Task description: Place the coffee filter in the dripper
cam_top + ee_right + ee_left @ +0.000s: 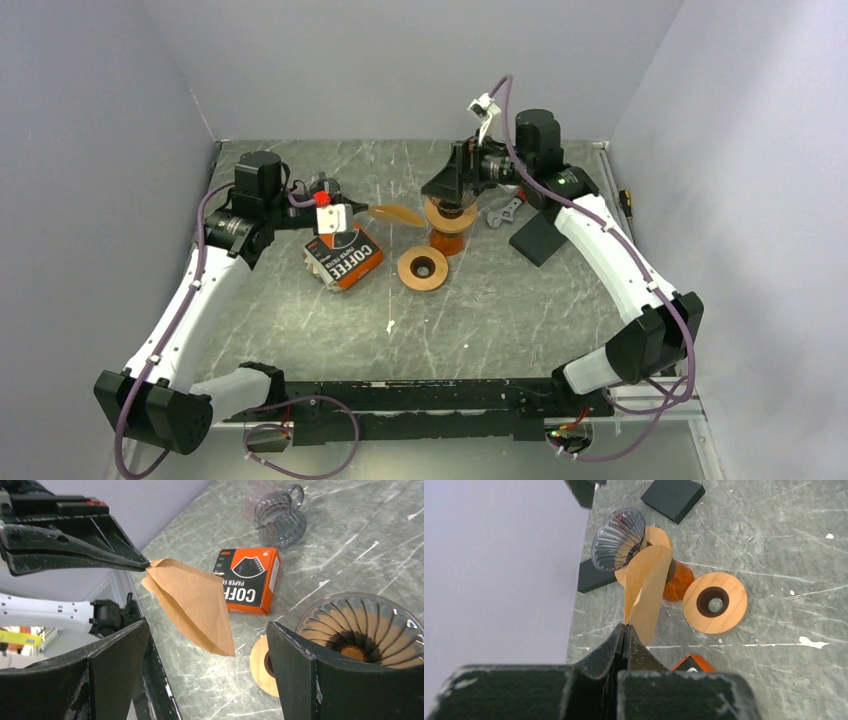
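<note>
My left gripper (365, 208) (625, 626) is shut on one corner of a brown paper coffee filter (400, 213) (646, 592) (192, 602) and holds it in the air, partly spread open, pointing toward the dripper. The ribbed dark glass dripper (447, 208) (619, 539) (365, 627) sits on a wooden collar over an orange stand (679, 580), its mouth facing up. The filter's far end is just short of the dripper's rim. My right gripper (447, 188) (207, 625) is wide open and empty, hovering right over the dripper, which lies beside its right finger.
An orange coffee-filter box (345, 257) (248, 580) lies under the left gripper. A loose wooden ring (422, 268) (715, 602) lies in front of the stand. A glass jug with a handle (280, 515) stands beyond the box. A black block (535, 238) and a wrench (503, 213) lie to the right.
</note>
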`<state>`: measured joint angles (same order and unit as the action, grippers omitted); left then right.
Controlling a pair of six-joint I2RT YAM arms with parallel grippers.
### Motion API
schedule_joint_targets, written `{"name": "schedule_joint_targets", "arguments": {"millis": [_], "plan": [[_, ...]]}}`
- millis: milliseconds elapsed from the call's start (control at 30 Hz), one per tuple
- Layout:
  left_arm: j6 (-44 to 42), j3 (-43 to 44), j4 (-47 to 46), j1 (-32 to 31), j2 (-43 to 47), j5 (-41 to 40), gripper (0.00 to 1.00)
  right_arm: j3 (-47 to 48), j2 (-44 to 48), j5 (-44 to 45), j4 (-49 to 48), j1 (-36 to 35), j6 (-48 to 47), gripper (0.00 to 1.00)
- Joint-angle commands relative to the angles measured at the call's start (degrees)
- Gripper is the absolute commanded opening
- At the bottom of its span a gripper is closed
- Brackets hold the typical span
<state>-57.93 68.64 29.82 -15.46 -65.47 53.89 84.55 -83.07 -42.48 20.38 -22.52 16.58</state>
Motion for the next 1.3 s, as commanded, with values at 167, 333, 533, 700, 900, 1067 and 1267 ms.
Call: {"name": "schedule_joint_targets", "arguments": {"millis": [167,333,533,700,900,1067,1267], "plan": [[-5.1,-0.2,-0.4,-0.3,1.4,7.5,0.00,2.8,-1.0,3.1,3.6,-5.5,-9.2,0.87],[-3.4,0.2,-0.7,-0.4,1.6,7.9,0.00,2.1,-0.4,7.4,4.4,-8.6,-12.7,0.84],[-2.0,0.0,-1.4,-0.5,1.7,7.8,0.00,3.1,-1.6,11.4,6.8,-11.0,-14.6,0.77],[-1.3,-0.2,-1.9,-0.5,2.1,8.2,0.00,3.1,-2.0,13.9,7.2,-12.2,-15.2,0.73],[-0.4,-0.7,-3.0,-0.6,2.3,8.7,0.00,3.3,-2.7,14.2,6.9,-12.8,-15.2,0.62],[0.3,-1.1,-4.1,-0.6,2.3,8.7,0.00,3.4,-2.7,12.8,6.4,-13.3,-15.6,0.53],[2.5,-1.3,-5.8,-0.6,1.6,6.9,0.02,2.5,-1.6,12.5,5.1,-13.5,-15.1,0.07]]}}
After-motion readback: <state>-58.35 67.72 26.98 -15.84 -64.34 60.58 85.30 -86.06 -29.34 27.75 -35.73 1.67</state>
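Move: The filter hangs from the left hand's shut fingers, its middle about 6 cm to that hand's right and 2 cm lower. From the open right hand, its middle lies roughly 7 cm left, 4 cm back and 6 cm below. The dripper stands some 2 cm ahead, 2 cm right and 12 cm below the right hand; the loose wooden ring lies about 6 cm back, 4 cm left and 27 cm below it. The right hand goes down, left and slightly back about 8 cm, closing to pinch the left-held filter's free side. ##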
